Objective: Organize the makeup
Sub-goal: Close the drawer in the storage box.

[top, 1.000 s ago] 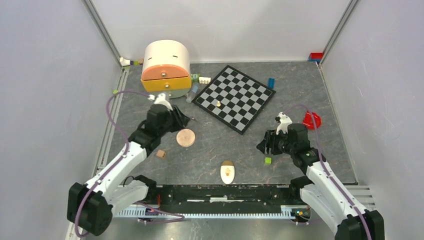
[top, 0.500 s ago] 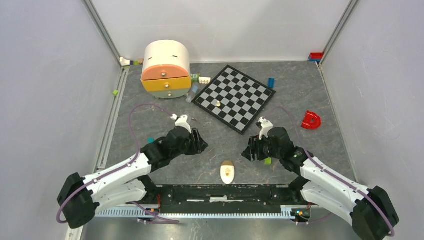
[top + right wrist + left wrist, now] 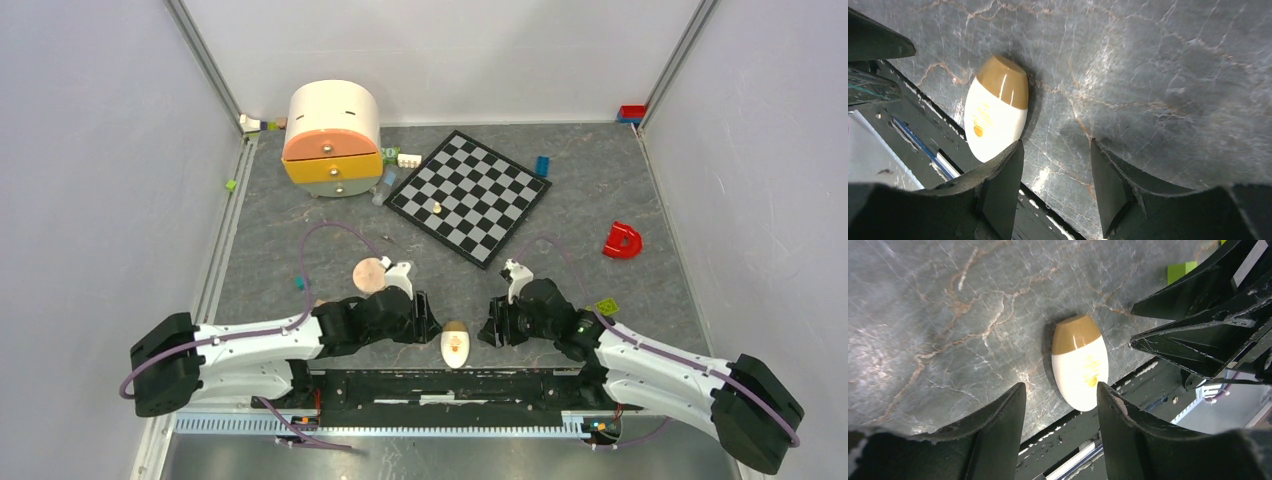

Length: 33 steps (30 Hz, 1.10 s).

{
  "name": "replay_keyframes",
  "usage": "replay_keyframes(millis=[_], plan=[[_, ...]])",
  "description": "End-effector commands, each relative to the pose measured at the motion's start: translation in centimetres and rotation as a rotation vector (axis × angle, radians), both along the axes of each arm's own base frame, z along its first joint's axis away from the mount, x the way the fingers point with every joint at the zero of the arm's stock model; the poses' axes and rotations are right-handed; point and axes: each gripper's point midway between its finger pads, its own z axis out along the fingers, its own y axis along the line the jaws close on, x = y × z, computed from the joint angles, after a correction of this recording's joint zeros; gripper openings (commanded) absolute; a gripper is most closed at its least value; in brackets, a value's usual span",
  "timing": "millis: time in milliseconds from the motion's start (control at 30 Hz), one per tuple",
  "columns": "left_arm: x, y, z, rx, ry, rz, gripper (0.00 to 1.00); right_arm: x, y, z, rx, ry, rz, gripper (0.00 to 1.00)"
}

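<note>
The cream oval (image 3: pixel 455 346) with a tan cap lies flat by the table's near edge, between my two grippers. My left gripper (image 3: pixel 425 325) is open just left of it. In the left wrist view the oval (image 3: pixel 1080 362) lies just ahead of that gripper (image 3: pixel 1060 390), near the right fingertip (image 3: pixel 1104 390). My right gripper (image 3: pixel 487 330) is open just right of the oval. In the right wrist view the oval (image 3: pixel 996 115) sits beyond the left fingertip (image 3: pixel 1015 150) of the gripper (image 3: pixel 1055 147), with bare table between the fingers. The round peach compact (image 3: pixel 371 273) lies behind the left arm.
A round drawer box (image 3: pixel 332 125) stands at the back left, with small items beside it. The chessboard (image 3: pixel 470 195) lies in the middle back. A red D-shaped piece (image 3: pixel 622 241) and a green brick (image 3: pixel 606 306) lie to the right. The black base rail (image 3: pixel 450 385) runs just in front of the oval.
Both arms have swung down toward the near edge and closed in on the cream oval from either side. The left jaws have widened. The compact, covered by the left arm half a second ago, shows again.
</note>
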Motion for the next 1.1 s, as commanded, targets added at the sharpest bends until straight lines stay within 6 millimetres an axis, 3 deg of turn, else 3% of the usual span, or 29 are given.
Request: replay_keyframes(millis=[0,167,267,400,567,667,900,1067], plan=[[-0.2,-1.2,0.1,-0.047,-0.004,0.039,0.61,0.3,0.8,0.4,0.028,-0.026,-0.033,0.58],[0.4,-0.7,0.8,-0.057,-0.030,0.088,0.62,0.7,0.5,0.3,0.012,-0.039,-0.064,0.58],[2.5,2.3,2.8,0.036,-0.138,0.192,0.63,1.1,0.4,0.8,0.006,-0.056,-0.077,0.58],[6.6,7.3,7.9,0.093,-0.280,0.358,0.68,1.3,0.1,1.4,0.004,-0.076,-0.085,0.59],[12.6,13.3,12.4,0.023,-0.282,0.507,0.68,1.1,-0.2,1.3,0.002,-0.077,-0.084,0.59],[16.0,14.8,14.7,0.037,-0.259,0.511,0.68,1.1,-0.1,1.6,0.014,-0.083,-0.086,0.60],[24.6,18.7,17.6,0.024,-0.218,0.537,0.67,1.2,-0.8,1.4,-0.003,-0.103,-0.099,0.61],[28.0,21.3,17.4,0.062,-0.209,0.547,0.64,1.2,-0.8,1.4,-0.009,-0.111,-0.087,0.62]])
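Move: The yellow drawer, still slightly open in the storage box, lies about 31 cm ahead of my left hand and 20 cm to its left, roughly at its height. The orange drawer is just above it, some 33 cm ahead and 21 cm left. The round puff sits nearer my path, 9 cm ahead, 13 cm left and well below; the small clear bottle is 27 cm ahead, 11 cm left. From my right hand the yellow drawer is about 32 cm ahead and 28 cm left. After easing back about a centimetre, I swing my empty left hand from beside the white-and-brown bottle up to the storage box, some 26 cm forward and 20 cm left while climbing about 15 cm. The wrist turns some 35 degrees counter-clockwise until the open fingers face the drawer fronts, touching nothing yet. ##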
